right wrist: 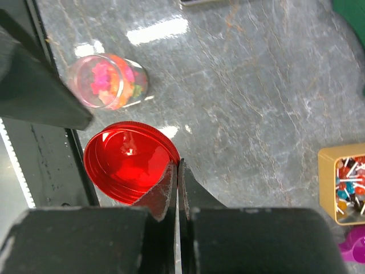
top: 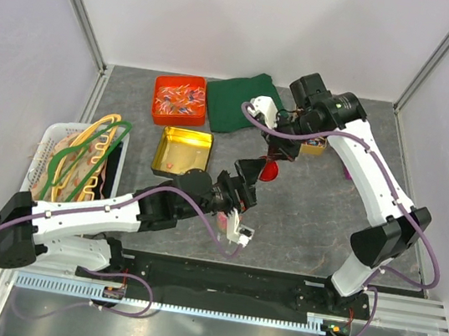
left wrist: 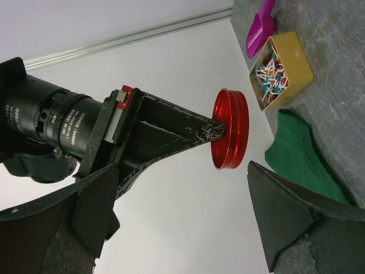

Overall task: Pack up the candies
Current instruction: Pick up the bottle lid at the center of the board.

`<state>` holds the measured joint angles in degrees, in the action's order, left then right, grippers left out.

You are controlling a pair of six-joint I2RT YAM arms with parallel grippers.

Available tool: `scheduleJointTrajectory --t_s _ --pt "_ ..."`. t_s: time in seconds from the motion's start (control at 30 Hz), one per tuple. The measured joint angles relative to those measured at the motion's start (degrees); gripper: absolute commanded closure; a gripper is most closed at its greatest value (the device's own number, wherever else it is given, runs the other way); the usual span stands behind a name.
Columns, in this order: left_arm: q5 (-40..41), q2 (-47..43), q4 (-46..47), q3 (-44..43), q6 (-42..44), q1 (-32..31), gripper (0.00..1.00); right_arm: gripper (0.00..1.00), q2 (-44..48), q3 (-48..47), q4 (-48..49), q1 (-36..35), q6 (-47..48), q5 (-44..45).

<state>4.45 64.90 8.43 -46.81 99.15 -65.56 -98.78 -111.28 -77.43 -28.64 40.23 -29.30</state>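
The candies (right wrist: pixel 112 79), pink, orange and yellow pieces, sit inside a clear jar (right wrist: pixel 132 85) on the grey table, seen from above in the right wrist view. A red lid (right wrist: pixel 128 165) hangs just beside the jar, open side towards the camera. My right gripper (right wrist: pixel 178 165) is shut on the lid's rim. From the left wrist the same lid (left wrist: pixel 231 128) shows edge-on at the tips of the right gripper (left wrist: pixel 219 130). My left gripper (left wrist: pixel 182 188) is open beside it with nothing between its fingers. In the top view the left gripper (top: pixel 244 179) covers the jar.
A gold box of wrapped sweets (left wrist: pixel 282 68) and a magenta scoop (left wrist: pixel 261 25) lie beyond the lid, beside a green cloth (top: pixel 239 101). An orange tray of wrapped sweets (top: pixel 180 100), an open gold tin (top: pixel 183 152) and a white basket of hangers (top: pixel 53 136) stand at the left.
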Motion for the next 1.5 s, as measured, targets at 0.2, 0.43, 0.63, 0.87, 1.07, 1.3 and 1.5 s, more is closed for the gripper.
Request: scheduleJointTrajectory --t_s 0.2,0.43,0.63,0.87,1.07,1.3,1.5 --pt "0.0 0.1 1.0 0.3 0.0 -0.3 0.06 1.00 1.2 -0.4 0.1 -1.6 -0.5 -0.9" --pt "0.0 0.1 1.6 1.1 0.0 -0.5 0.27 1.00 1.4 -0.7 0.2 -3.5 -1.0 -1.1" --pt "0.0 0.1 1.6 1.4 0.0 -0.5 0.40 1.00 1.9 -0.8 0.3 -4.9 -1.6 -1.3" --pt "0.0 0.1 2.0 2.5 -0.2 -0.5 0.70 1.00 4.3 -1.7 0.4 -5.3 -2.0 -1.3" --pt "-0.1 0.1 3.0 2.8 0.1 -0.8 0.87 1.00 5.4 -1.9 0.5 -5.3 -2.3 -1.1" --pt "-0.1 0.1 4.6 3.7 0.1 -0.8 0.98 0.81 5.4 -1.9 0.5 -5.4 -2.4 -0.9" --pt "0.5 0.1 3.8 4.0 -0.7 -0.8 0.98 0.40 7.4 -0.9 2.8 -5.4 -2.4 2.2"
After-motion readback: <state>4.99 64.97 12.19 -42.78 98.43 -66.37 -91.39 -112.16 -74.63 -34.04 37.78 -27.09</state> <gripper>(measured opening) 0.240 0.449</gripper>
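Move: The red bottle lid, held by its rim in the right fingers, lies about 4 cm ahead, 4 cm right and 5 cm below the open left gripper. From the right hand, the left gripper is about 8 cm back, 5 cm left and 5 cm higher. The candy bottle stands about 9 cm back, 5 cm left and 22 cm below the left hand; the lollipop box about 18 cm ahead, 17 cm right and 24 cm below it. The right hand brings the lid about 5 cm up and back, left fingers pinch its rim, right fingers open. ##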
